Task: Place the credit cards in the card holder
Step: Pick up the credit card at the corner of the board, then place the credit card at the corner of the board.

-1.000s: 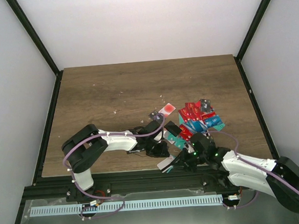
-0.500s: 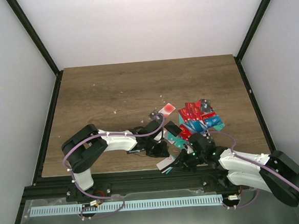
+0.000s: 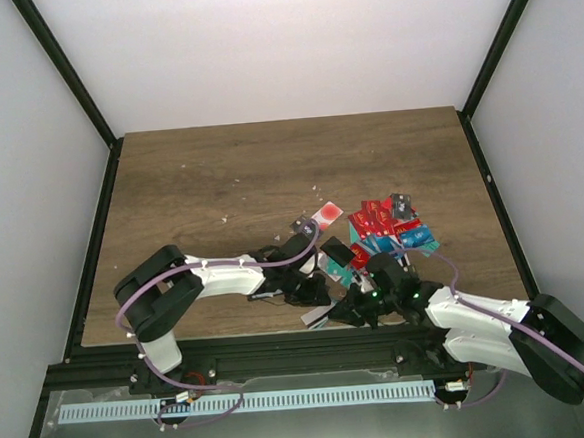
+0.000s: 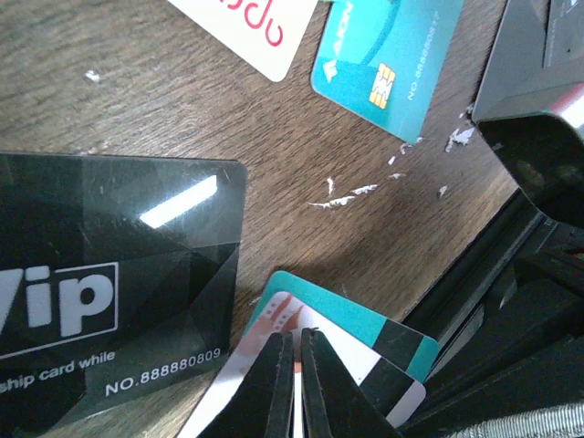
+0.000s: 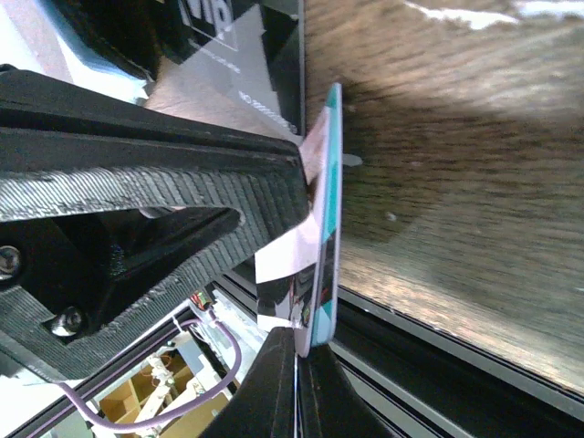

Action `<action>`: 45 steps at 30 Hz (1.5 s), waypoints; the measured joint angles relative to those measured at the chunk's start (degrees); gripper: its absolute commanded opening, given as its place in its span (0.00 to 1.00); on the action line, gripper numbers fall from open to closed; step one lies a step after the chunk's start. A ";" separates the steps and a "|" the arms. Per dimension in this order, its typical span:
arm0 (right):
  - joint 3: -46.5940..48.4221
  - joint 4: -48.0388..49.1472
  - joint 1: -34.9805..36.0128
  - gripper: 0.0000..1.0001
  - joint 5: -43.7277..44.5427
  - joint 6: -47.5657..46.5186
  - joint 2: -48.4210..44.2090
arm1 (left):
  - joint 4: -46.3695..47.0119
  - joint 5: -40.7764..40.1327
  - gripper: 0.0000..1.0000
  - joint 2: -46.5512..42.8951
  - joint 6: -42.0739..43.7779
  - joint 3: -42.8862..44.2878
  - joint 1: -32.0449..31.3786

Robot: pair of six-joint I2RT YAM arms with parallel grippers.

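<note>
A white card with a red pattern lies against a teal card; this pair hangs over the table's near edge. My left gripper is shut on nothing, just in front of the pair. My right gripper is shut on their black-striped end, where the white card and teal card stand on edge. In the top view the left gripper and right gripper meet over them. More credit cards lie heaped behind. I cannot pick out the card holder.
A black VIP card, a teal chip card and a white card lie on the wood near my left gripper. A white card with a red circle sits beside the heap. The black table rail runs right under the held cards.
My right gripper has shut on the end of the two cards. The left gripper stays shut and has barely moved.
</note>
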 measured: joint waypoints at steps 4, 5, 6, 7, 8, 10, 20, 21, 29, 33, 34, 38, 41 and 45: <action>0.92 0.02 0.00 0.01 0.17 -0.46 0.04 | -0.39 -0.66 0.07 -0.96 -0.28 -0.09 0.02; 1.05 -0.13 0.00 0.01 0.28 -0.61 0.07 | -0.63 -0.94 0.07 -1.27 -0.31 -0.11 0.02; 1.16 -0.31 -0.02 0.01 0.42 -0.83 0.11 | -0.87 -1.16 0.08 -1.62 -0.33 -0.11 0.02; 1.25 -0.44 -0.09 0.01 0.55 -1.07 0.11 | -1.20 -1.38 0.09 -2.01 -0.35 -0.11 0.02; 1.40 -0.63 -0.15 0.01 0.61 -1.36 0.09 | -1.60 -1.64 0.10 -2.47 -0.35 -0.11 0.02; 1.90 -1.27 -0.52 0.01 0.85 -2.01 -0.28 | -2.97 -2.49 0.12 -4.00 -0.39 -0.11 0.22; 5.90 -6.93 -6.67 0.01 -3.50 -11.58 -4.85 | -9.09 -8.39 0.27 -20.17 -2.01 -1.42 2.03; 6.40 -7.37 -7.23 0.01 -4.26 -13.00 -4.92 | -9.22 -8.52 0.29 -20.90 -2.10 -1.66 2.12; 8.63 -6.36 -9.73 0.01 -12.15 -21.70 -8.96 | -11.02 -11.43 0.51 -40.19 -5.46 -10.45 6.58; 9.75 -3.80 -10.12 0.01 -16.09 -22.88 -10.97 | -10.82 -10.19 0.54 -50.27 -6.67 -14.03 9.14; 10.01 -2.97 -10.12 0.01 -16.94 -22.93 -11.37 | -10.58 -9.55 0.54 -52.39 -7.04 -14.73 9.42; 10.56 1.55 -10.12 0.01 -19.87 -22.05 -12.76 | -7.43 -6.36 0.54 -57.83 -9.51 -17.66 9.73; 10.60 4.63 -10.16 0.01 -21.33 -20.81 -13.18 | -4.57 -4.22 0.54 -61.07 -12.26 -20.52 9.73; 10.69 8.28 -10.21 0.01 -22.53 -18.69 -13.49 | -0.70 -1.90 0.52 -62.64 -15.41 -23.15 9.73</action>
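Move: The white and teal cards are already pinched in the right fingers, their middle about 4 cm to that hand's left and 1 cm below; from the left hand, they lie roughly 2 cm back, 2 cm left and just below its shut tips. The card holder is some 10 cm ahead of the right hand and 14 cm left, about 3 cm down; the black VIP card lies 8 cm ahead and 5 cm left, and a teal card 10 cm straight ahead. The white and teal cards stay pinched in the right fingers and are carried up about 17 cm, with a slight early drift forward, while that wrist swings its downward-slanting fingers nearly level, pointing left. The left hand leaves them, climbing about 18 cm and then also moving some 11 cm left; its fingers open about halfway and come up level, jaws facing the cards. ##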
